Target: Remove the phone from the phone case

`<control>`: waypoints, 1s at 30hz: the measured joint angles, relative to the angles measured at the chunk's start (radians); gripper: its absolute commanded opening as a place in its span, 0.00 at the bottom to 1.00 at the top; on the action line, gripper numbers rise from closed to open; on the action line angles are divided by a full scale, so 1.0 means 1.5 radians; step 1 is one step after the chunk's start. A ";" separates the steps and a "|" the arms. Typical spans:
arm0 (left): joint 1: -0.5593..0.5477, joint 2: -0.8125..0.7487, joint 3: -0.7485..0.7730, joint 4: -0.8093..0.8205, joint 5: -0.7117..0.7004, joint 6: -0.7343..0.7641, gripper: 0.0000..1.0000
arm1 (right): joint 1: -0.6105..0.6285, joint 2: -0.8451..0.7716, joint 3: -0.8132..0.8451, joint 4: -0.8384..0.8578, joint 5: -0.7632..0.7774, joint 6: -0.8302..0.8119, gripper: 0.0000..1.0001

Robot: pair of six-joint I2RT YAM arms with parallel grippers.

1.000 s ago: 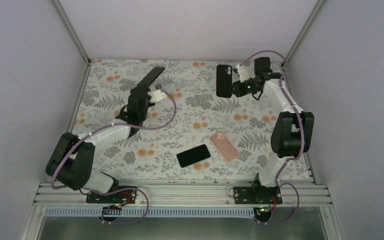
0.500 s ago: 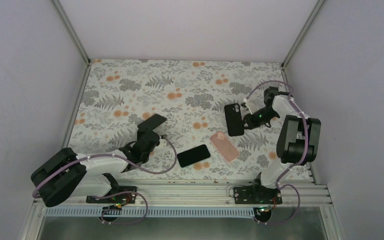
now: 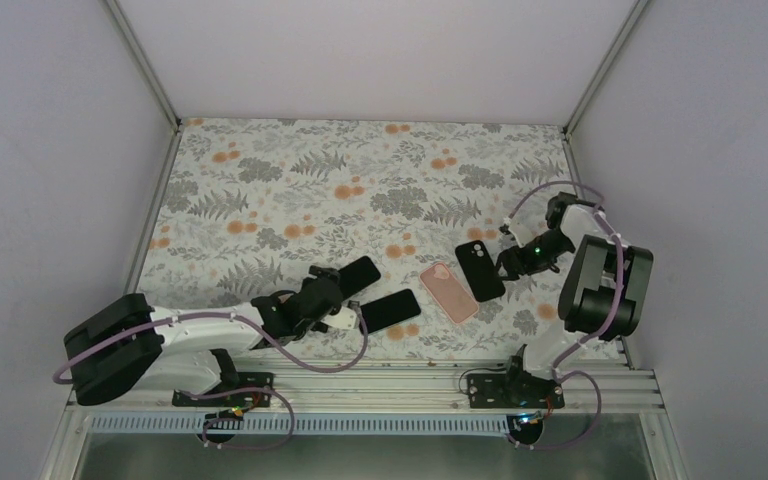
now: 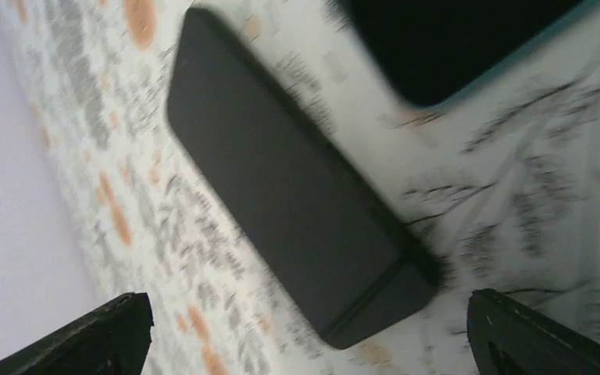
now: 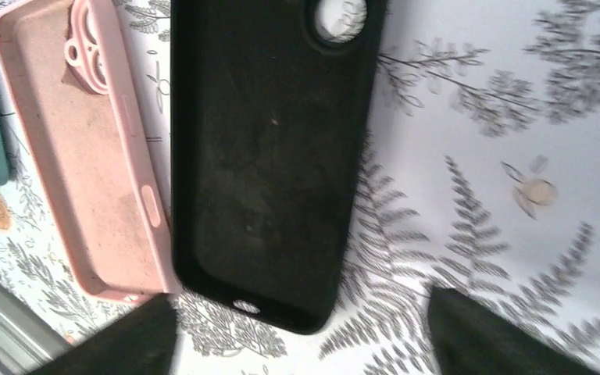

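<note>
A dark phone lies flat on the flowered cloth, bare and out of any case. My left gripper stands open over its near end, and neither finger touches it. The black phone case lies empty with its inside up, its camera hole at the far end. Wide open at the near end of this case is my right gripper, with its fingers apart from the case.
An empty pink case lies right beside the black case on its left. A second phone with a teal edge lies just right of the dark phone. The metal rail runs along the near edge.
Both arms came down from the back toward the front. The left one set the phone on the cloth and opened. The right one laid the black case beside the pink case and opened.
</note>
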State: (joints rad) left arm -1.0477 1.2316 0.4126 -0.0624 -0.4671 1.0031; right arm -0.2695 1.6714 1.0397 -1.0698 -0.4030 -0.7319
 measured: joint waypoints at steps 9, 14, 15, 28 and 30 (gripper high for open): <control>0.019 -0.058 0.070 -0.167 0.113 -0.022 1.00 | -0.026 -0.071 0.096 -0.028 0.021 -0.011 1.00; 0.149 -0.112 0.217 -0.200 0.196 -0.019 1.00 | -0.026 -0.110 0.237 -0.054 -0.060 -0.004 1.00; 0.180 -0.114 0.247 -0.202 0.213 -0.018 1.00 | -0.026 -0.122 0.263 -0.048 -0.080 0.004 1.00; 0.789 0.054 0.573 -0.249 0.566 -0.209 1.00 | -0.025 -0.355 0.091 0.299 -0.217 0.242 1.00; 0.829 0.051 0.554 -0.249 0.609 -0.241 1.00 | -0.025 -0.343 0.065 0.317 -0.213 0.257 1.00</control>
State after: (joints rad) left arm 0.1951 1.3087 1.2434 -0.4362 0.4465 0.6411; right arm -0.3073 1.1568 1.1374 -0.5941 -0.7227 -0.3470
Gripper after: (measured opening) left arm 0.999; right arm 0.997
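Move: The black phone lies just past the open left fingers, its middle about 4 cm ahead of that hand, 6 cm to its right and 2 cm below. The second phone is some 15 cm to the left hand's right and 3 cm nearer the base. From the right hand the black case's middle is roughly 3 cm ahead, 6 cm left and 2 cm lower; the pink case is about 13 cm left and 2 cm back. The black phone and black case are left on the table as both empty hands depart. The left, already wide open, backs off about 2 cm, then sweeps up about 25 cm while going left and forward, rolling left side down and turning counter-clockwise. The right opens fully, edges right, rises almost 30 cm while moving somewhat forward, its fingers tipping up and outward some 55 degrees, then sinks slightly. ##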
